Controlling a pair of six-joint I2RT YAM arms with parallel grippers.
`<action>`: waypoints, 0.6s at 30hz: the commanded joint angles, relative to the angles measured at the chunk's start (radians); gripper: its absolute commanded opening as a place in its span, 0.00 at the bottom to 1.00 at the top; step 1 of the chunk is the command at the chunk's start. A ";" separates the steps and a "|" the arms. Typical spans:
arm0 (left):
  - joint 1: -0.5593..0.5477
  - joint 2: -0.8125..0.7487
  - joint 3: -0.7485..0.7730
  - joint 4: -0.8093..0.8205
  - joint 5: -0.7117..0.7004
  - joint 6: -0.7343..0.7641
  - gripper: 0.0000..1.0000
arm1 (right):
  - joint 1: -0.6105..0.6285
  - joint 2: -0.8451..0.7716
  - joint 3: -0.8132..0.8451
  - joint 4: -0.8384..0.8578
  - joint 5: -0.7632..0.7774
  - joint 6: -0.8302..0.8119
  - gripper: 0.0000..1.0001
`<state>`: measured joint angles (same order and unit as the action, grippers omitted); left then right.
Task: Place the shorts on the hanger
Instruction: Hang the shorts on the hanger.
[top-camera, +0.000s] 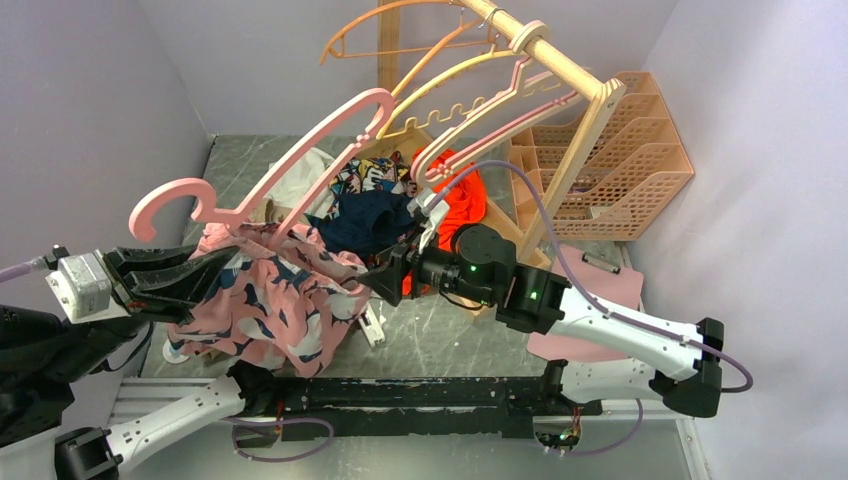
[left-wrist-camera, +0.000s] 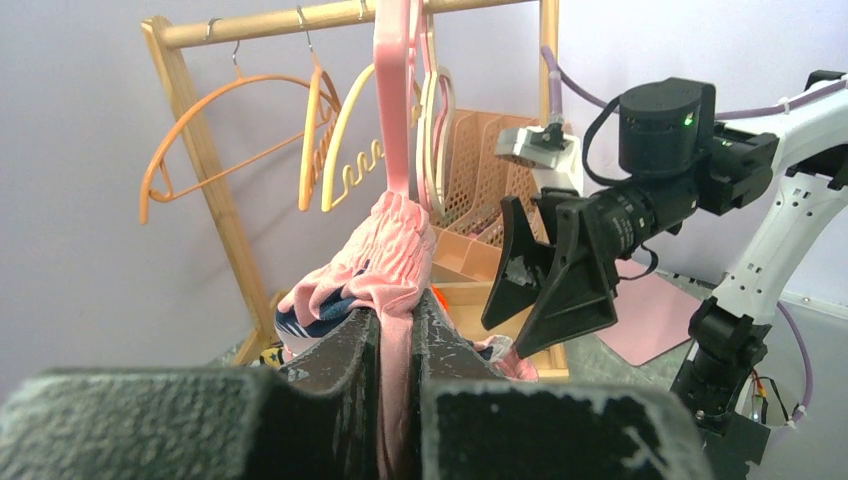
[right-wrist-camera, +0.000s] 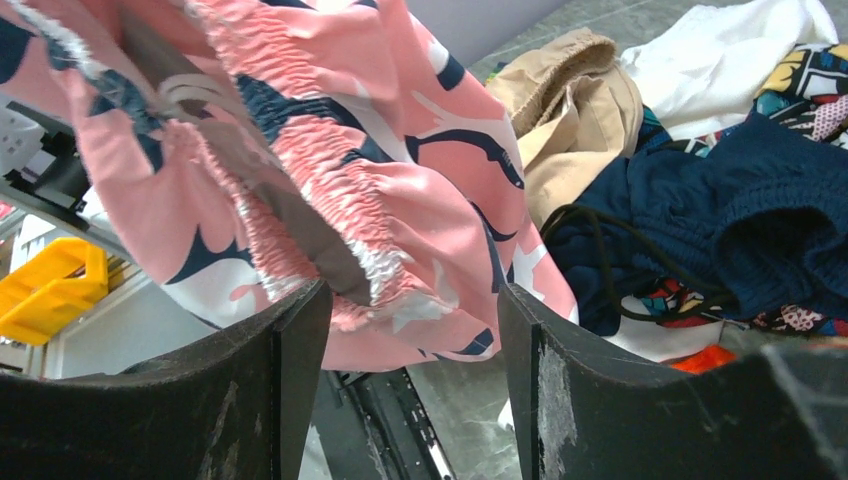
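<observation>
The shorts, pink with navy and white print, hang bunched from my left gripper. In the left wrist view that gripper is shut on the gathered pink waistband. The pink hanger slants up out of the shorts, its hook to the left; in the left wrist view the hanger rises straight from the waistband. My right gripper stands open at the shorts' right edge. In the right wrist view the shorts hang just ahead of that gripper, the gathered waistband level with its fingertips.
A wooden rack at the back carries orange hangers and a yellow one. Beside it stands a peach basket. A pile with a navy garment and an orange-red garment lies behind the shorts. A pink mat lies right.
</observation>
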<state>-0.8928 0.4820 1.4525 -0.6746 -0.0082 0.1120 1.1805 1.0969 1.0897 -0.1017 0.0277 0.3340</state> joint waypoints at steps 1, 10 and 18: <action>0.005 0.013 0.029 0.073 -0.020 0.011 0.07 | 0.008 0.015 0.014 0.039 0.037 0.036 0.64; 0.005 0.014 0.022 0.081 -0.010 0.006 0.07 | 0.008 0.046 0.002 0.101 0.010 0.099 0.50; 0.005 0.012 0.038 0.050 -0.007 -0.006 0.07 | 0.007 0.033 0.041 0.015 0.102 0.066 0.00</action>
<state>-0.8928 0.4824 1.4597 -0.6708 -0.0082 0.1123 1.1851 1.1622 1.0901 -0.0399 0.0395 0.4229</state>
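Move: The near right end of the shorts' waistband hangs just off my right fingertips, about 3 cm to the left, 1 cm ahead and 1 cm lower. From that same hand the hanger's neck is roughly 15 cm left, level fore-and-aft and 20 cm higher; the navy shorts lie some 25 cm ahead, 3 cm left and 28 cm down. From my left hand, that waistband end is about 7 cm forward, 13 cm right and 17 cm below. I ease my right hand about 2 cm left into the loose end of the waistband, sinking very slightly, and close its wide-open fingers almost shut, pinching the fabric edge between the tips. My left hand stays put, still clamping the other side of the waistband together with the hanger. ##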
